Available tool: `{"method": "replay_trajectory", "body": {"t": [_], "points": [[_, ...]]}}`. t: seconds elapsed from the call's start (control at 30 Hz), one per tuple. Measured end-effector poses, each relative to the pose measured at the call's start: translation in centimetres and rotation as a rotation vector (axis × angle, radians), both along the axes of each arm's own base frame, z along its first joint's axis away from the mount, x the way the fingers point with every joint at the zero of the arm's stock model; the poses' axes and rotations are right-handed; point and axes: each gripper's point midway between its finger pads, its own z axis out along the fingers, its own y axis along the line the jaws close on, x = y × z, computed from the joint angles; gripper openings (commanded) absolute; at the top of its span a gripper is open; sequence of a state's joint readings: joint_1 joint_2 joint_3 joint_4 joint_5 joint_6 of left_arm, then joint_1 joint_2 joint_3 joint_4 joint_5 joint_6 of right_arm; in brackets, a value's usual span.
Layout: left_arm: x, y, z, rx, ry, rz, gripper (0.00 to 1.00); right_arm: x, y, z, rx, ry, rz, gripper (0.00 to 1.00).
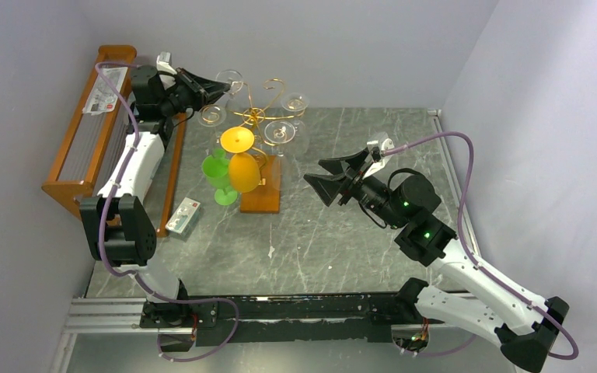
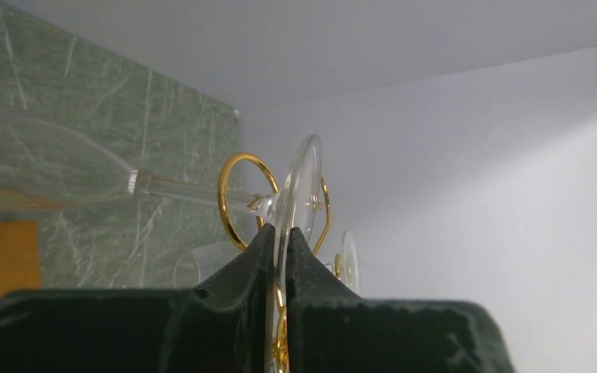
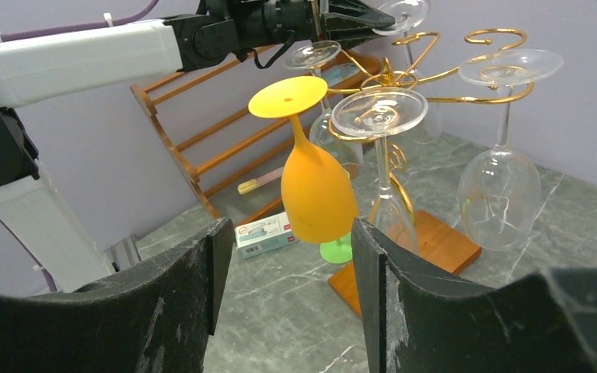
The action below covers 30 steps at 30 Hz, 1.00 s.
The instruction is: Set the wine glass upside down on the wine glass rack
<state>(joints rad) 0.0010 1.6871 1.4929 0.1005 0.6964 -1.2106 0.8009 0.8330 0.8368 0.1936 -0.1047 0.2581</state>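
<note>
The wine glass rack (image 1: 260,109) is gold wire with curled arms on an orange-brown base (image 1: 263,194). My left gripper (image 1: 206,89) is high at its back left, shut on the foot of a clear wine glass (image 1: 229,78). In the left wrist view the jaws (image 2: 280,233) pinch the foot disc (image 2: 299,183). The stem (image 2: 194,190) crosses a gold loop (image 2: 237,198), and the bowl (image 2: 39,167) points away. My right gripper (image 1: 317,175) stands open to the right of the rack, with nothing between its fingers (image 3: 218,264).
An orange glass (image 3: 315,190) and clear glasses (image 3: 378,113) (image 3: 501,186) hang upside down on the rack. A green glass (image 1: 218,175) stands beside the base. A stepped wooden shelf (image 1: 85,132) lines the left wall. A small box (image 1: 184,215) lies on the table.
</note>
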Motion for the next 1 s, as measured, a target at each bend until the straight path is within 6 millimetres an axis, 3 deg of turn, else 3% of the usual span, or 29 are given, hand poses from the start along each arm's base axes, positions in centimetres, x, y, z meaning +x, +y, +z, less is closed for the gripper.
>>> {"method": "replay_trajectory", "body": {"t": [0.53,0.8,1.0], "points": [[0.6,1.3,-1.6,0.057,0.002,0.038,0.27,-0.1,0.0,0.1,0.006,0.001,0.005,0.61],[0.8,2.1,-2.4,0.105,0.003,0.068,0.58,-0.1,0.0,0.1,0.008,0.002,0.005,0.61],[0.2,4.7,-2.8,0.159,0.000,0.132,0.75,-0.5,-0.3,0.8,0.022,-0.012,0.005,0.61]]}}
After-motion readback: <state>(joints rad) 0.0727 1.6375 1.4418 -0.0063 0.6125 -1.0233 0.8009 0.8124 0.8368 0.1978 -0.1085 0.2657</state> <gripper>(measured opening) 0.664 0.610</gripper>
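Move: The left gripper still pinches the rim of the clear wine glass's foot, the stem already inside the rack's far-left curl; that curl lies about 3 cm right, 2 cm ahead and 3 cm below. The foot of the left hanging glass is 7 cm back, 4 cm left; the orange glass's foot 14 cm back, 3 cm right; the rack hub 7 cm back, 8 cm right, all some 3 cm lower. From the right gripper the curl is roughly 28 cm ahead, 19 cm left, 5 cm lower. Bring the left gripper down about 2.5 cm, easing slightly left, to set the glass's foot onto the far-left curl, and part the fingers slowly as you go. Then open them faster to roughly two thirds and draw off leftward, away from the foot, for a total of nearly 5 cm left, with the wrist turning some 10 degrees counter-clockwise and its left side rising about as much. ##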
